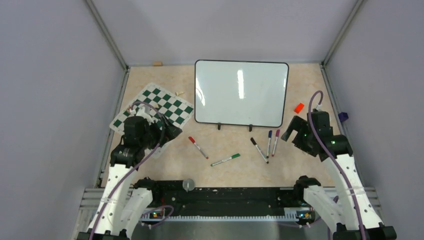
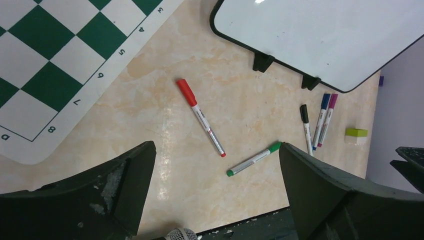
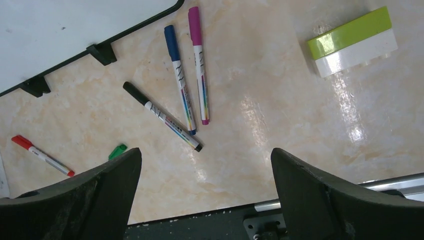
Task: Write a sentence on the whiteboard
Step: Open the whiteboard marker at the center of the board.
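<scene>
The whiteboard (image 1: 241, 93) lies at the back middle of the table, black-framed, its face blank; no sentence is in view on it. In front of its feet lie a red marker (image 1: 198, 147), a green marker (image 1: 225, 160), a black marker (image 1: 259, 149), a blue marker (image 1: 269, 143) and a magenta marker (image 1: 275, 142). My left gripper (image 2: 216, 147) hovers open above the table near the red marker (image 2: 200, 117) and green marker (image 2: 253, 159), holding nothing. My right gripper (image 3: 205, 151) is open and empty, above the table to the right of the magenta marker.
A green-and-white chess mat (image 1: 155, 107) lies at the left, partly under the left arm. A green-and-white block (image 3: 352, 41) sits right of the markers, an orange block (image 1: 299, 107) beside the board's right edge. Grey walls close in the table.
</scene>
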### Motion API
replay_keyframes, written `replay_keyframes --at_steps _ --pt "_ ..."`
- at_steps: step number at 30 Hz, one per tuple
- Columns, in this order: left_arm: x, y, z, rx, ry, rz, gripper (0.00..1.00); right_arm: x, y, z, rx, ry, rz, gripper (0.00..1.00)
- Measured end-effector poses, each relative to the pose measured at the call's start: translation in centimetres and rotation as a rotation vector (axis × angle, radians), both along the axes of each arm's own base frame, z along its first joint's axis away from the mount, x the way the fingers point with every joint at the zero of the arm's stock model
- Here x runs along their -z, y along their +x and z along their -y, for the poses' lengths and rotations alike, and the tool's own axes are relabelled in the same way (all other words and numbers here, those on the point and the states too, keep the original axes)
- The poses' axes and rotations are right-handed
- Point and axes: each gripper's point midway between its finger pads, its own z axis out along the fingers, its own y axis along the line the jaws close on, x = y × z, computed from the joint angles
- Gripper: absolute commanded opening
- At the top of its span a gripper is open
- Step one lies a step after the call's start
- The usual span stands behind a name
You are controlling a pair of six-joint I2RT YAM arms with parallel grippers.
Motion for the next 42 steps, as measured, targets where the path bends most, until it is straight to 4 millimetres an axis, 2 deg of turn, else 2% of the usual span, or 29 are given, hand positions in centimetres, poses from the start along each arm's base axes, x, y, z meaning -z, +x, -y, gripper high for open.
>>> replay_keyframes --at_steps 4,6,12,13,15,21,25,29,35,42 --pt "-0.1 -0.3 0.6 0.033 -0.017 -0.002 0.99 -0.5 0.1 0.0 -0.025 -0.012 -0.005 0.98" --pt "-0.1 -0.5 1.1 0.063 -0.036 -0.001 0.99 -0.7 0.1 -0.4 -0.049 -0.002 0.002 0.95" --pt "1.0 -1.4 2.9 0.157 -0.096 -0.023 0.99 -1.4 0.9 -2.7 -0.151 0.088 0.049 0.91" --pt "1.0 -1.5 3.1 0.168 -0.101 -0.027 0.99 -1.2 1.1 -3.0 -0.165 0.104 0.054 0.88" --pt "1.0 -1.4 3.5 0.189 -0.108 -0.027 0.99 -0.3 1.4 -3.9 -0.193 0.14 0.05 0.81" --pt "1.7 -0.9 4.3 0.232 -0.119 -0.054 0.98 4.1 1.0 -6.6 -0.291 0.174 -0.05 0.72" --pt "2.1 -0.6 4.7 0.251 -0.125 -0.071 0.97 5.1 0.8 -9.0 -0.397 0.114 -0.058 0.6" --pt "2.4 -0.5 5.1 0.269 -0.127 -0.083 0.96 6.2 0.9 -11.1 -0.472 0.032 -0.047 0.55" --pt "2.5 -0.6 5.3 0.284 -0.125 -0.085 0.96 9.2 1.6 -11.2 -0.473 -0.1 -0.101 0.49" --pt "2.2 -0.7 5.4 0.287 -0.125 -0.074 0.96 10.5 2.3 -11.1 -0.478 -0.16 -0.11 0.47"
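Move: The black marker lies about 12 cm to the right hand's left and 4 cm ahead, some 15 cm below. Of that hand, the blue marker is 7 cm ahead and 7 cm left, the purple one 8 cm ahead and 4 cm left. From the left hand, the black marker is about 36 cm right and level; the red marker is 8 cm right and 3 cm ahead, the green 20 cm right and 4 cm back, all 17 cm below. Leftward and down, after a slight rise, the right hand swings about 11 cm across past the purple and blue markers, sinks some 10 cm to hang low over the black marker, turns counter-clockwise and narrows its open fingers to about half. The left hand, still wide open, shifts about 5 cm right towards the red marker, sinking slightly and turning clockwise. ##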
